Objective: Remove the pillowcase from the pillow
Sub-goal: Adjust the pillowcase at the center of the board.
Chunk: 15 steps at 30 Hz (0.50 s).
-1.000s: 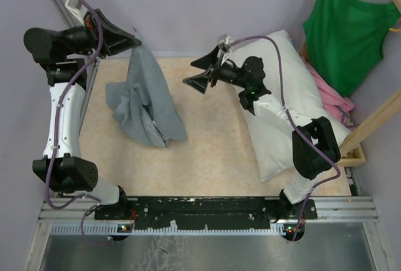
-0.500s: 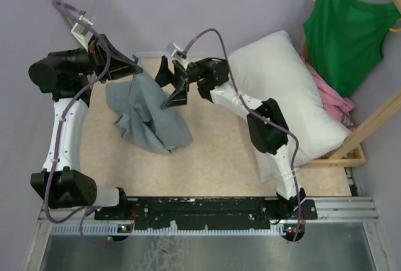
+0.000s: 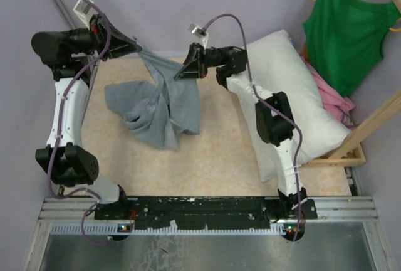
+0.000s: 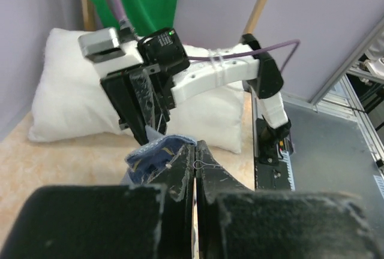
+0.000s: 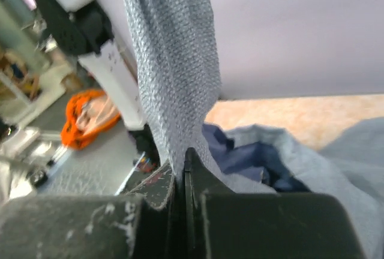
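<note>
The pillowcase (image 3: 160, 105) is off the pillow, a crumpled grey-blue heap on the tan table (image 3: 213, 152) with its upper edge lifted. My left gripper (image 3: 140, 50) is shut on one raised corner, seen as dark blue cloth (image 4: 153, 154) beside the closed jaws (image 4: 196, 151). My right gripper (image 3: 179, 74) is shut on a second spot of that edge, grey weave (image 5: 174, 61) rising from the closed jaws (image 5: 183, 158). The cloth stretches between both grippers. The bare white pillow (image 3: 294, 89) lies along the right side under the right arm, apart from the pillowcase.
A green tank top (image 3: 348, 29) hangs at the back right over a pink garment (image 3: 332, 98) and a wooden frame (image 3: 373, 123). The back wall stands close behind both grippers. The arms' base rail (image 3: 207, 208) runs along the near edge.
The right gripper, open beside the hanging pillowcase half a second ago, has shut on its upper edge and shifted right. The cloth is now spread between both grippers.
</note>
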{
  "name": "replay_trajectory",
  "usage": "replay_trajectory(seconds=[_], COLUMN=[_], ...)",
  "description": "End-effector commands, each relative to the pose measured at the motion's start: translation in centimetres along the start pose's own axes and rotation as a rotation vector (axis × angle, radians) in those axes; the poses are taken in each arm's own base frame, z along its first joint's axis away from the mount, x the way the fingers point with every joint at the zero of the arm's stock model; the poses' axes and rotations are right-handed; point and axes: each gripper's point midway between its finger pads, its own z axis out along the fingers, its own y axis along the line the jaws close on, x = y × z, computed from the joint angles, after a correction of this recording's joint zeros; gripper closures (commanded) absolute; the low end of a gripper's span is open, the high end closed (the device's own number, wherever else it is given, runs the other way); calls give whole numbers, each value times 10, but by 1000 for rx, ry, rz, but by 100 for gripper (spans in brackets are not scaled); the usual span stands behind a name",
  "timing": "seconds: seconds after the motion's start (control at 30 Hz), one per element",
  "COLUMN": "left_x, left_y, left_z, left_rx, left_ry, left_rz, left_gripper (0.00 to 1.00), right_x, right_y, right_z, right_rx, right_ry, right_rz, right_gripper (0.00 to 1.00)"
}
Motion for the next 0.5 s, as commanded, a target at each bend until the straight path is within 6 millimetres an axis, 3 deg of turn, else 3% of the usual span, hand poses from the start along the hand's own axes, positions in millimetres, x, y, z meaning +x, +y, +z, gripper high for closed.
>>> replay_trajectory(seconds=[0.0,0.03,0.1,0.13,0.23,0.3,0.37,0.43,0.47], left_x=[-52,-65,-90,-100,-111,-101,-76,-39,-19], left_y=[32,42,65,73,83,84,86,91,97], left_z=[3,4,4,4,15,28,38,31,21], left_rx=[-89,-123,-212,-244,-282,-311,-355,-436,-517], left_ry=[-100,-126,-189,-217,-275,-259,-207,-165,-165], left_rz=[74,76,78,79,81,111,124,99,82], left_gripper=[100,100,100,100,100,100,100,100,100], right_x=[-69,-73,-72,-88,-107,-114,-116,-98,-80], right_y=[-36,-62,-97,-100,-94,-88,-73,-64,-63], right_z=[-59,-75,-102,-108,-111,-108,-107,-102,-99], right_rx=[340,546,971,1068,1260,1400,1615,1787,1837], right_ry=[-141,-124,1,14,52,66,73,71,56], right_rz=[-77,-53,-69,-120,-151,-217,-318,-377,-365], right_gripper=[100,100,100,100,100,100,100,100,95])
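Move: Both my hands already hold the pillowcase up: its loose lower part lies roughly 47 cm below my left hand and nearly straight under it, some 12 cm left of my right hand and 31 cm below. The board's centre is about level with both hands in reach, 19 cm to the right of my left hand and 8 cm right of my right. The pillow stands about 37 cm right of my right hand and 7 cm farther out. I fling the pillowcase forward and up with both hands, fingers staying shut on it: my right goes about 15 cm out and 12 cm up while turning some 75 degrees clockwise, my left about 10 cm out and 7 cm up with a slight counter-clockwise turn. Right at the end both start easing back and down. ##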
